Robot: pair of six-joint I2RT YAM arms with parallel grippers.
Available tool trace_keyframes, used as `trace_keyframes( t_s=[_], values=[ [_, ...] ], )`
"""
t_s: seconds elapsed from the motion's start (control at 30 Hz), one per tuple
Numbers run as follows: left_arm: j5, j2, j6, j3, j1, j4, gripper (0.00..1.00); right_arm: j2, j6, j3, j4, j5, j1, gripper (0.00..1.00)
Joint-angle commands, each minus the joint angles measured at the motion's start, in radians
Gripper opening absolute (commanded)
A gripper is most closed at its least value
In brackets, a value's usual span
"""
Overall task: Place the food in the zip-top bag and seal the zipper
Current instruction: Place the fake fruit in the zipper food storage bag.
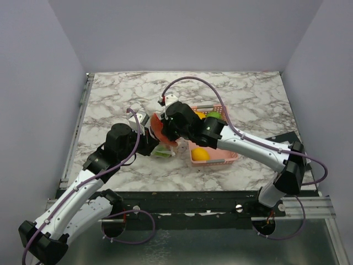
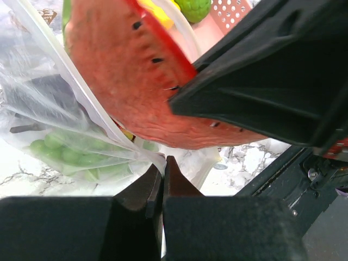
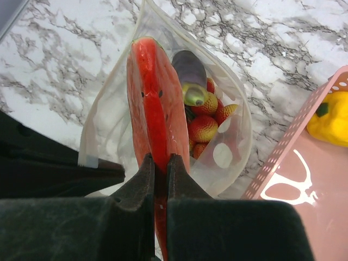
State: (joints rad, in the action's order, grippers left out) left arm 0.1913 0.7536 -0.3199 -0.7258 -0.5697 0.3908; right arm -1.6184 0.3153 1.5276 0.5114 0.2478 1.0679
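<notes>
The zip-top bag (image 3: pixel 228 103) stands with its mouth wide open on the marble table. Inside lie a purple eggplant (image 3: pixel 188 66), red berries (image 3: pixel 203 128) and green grapes (image 2: pixel 65 153). My right gripper (image 3: pixel 160 160) is shut on a red watermelon slice (image 3: pixel 155 92), which hangs flesh-up and half inside the bag's mouth. My left gripper (image 2: pixel 163 163) is shut on the bag's rim at its near side, pinching the clear plastic by the zipper (image 2: pixel 81 87). From above, both grippers (image 1: pixel 150 142) (image 1: pixel 168 132) meet over the bag, which they largely hide.
A pink slotted basket (image 1: pixel 220 160) stands just right of the bag, holding a yellow fruit (image 1: pixel 200 154) and a green fruit (image 1: pixel 214 115). Purple walls close in the table on three sides. The right arm's body (image 2: pixel 272 81) crowds the left wrist view.
</notes>
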Motion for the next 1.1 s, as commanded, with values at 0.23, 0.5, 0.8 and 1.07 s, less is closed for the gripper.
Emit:
trace_keyframes(
  t_s=[0.23,0.5,0.8,1.07],
  values=[
    [0.001,-0.016,0.010,-0.006,-0.003,-0.011,0.00,-0.164,-0.004,0.082,-0.009,-0.009,0.006,0.01],
    [0.005,-0.016,0.009,-0.006,-0.003,-0.010,0.00,-0.269,0.034,0.106,-0.020,0.046,0.006,0.01],
    [0.003,-0.024,0.010,-0.006,-0.004,-0.011,0.00,-0.368,0.072,0.176,0.054,0.133,0.004,0.08],
    [-0.006,-0.020,0.009,-0.006,-0.004,-0.011,0.00,-0.269,0.083,0.117,0.002,0.120,0.004,0.35]
  ],
)
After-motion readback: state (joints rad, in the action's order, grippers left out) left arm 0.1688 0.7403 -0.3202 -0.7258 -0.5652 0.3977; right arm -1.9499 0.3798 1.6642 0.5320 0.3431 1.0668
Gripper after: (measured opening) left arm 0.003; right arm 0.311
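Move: Over the mouth of the zipper bag, the right hand holds the watermelon slice; the bag's middle lies about 4 cm ahead, 3 cm left and 11 cm below. In it, the strawberries sit some 6 cm ahead, 2 cm left of the hand, the grapes 1 cm ahead, 4 cm left, both 13 cm below. The basket's middle is 19 cm to the right, level with the hand and 13 cm lower. From the left hand, pinching the rim, the bag's middle is about 7 cm ahead, 1 cm right, 8 cm below. Lowering the watermelon slice through the open bag mouth, the right hand sinks about 10 cm while easing some 3 cm forward and 3 cm left, its left side dipping roughly 10 degrees. Near the bottom it comes almost to rest and its fingers open about a quarter of their range around the slice. The left hand keeps its pinch on the rim. ##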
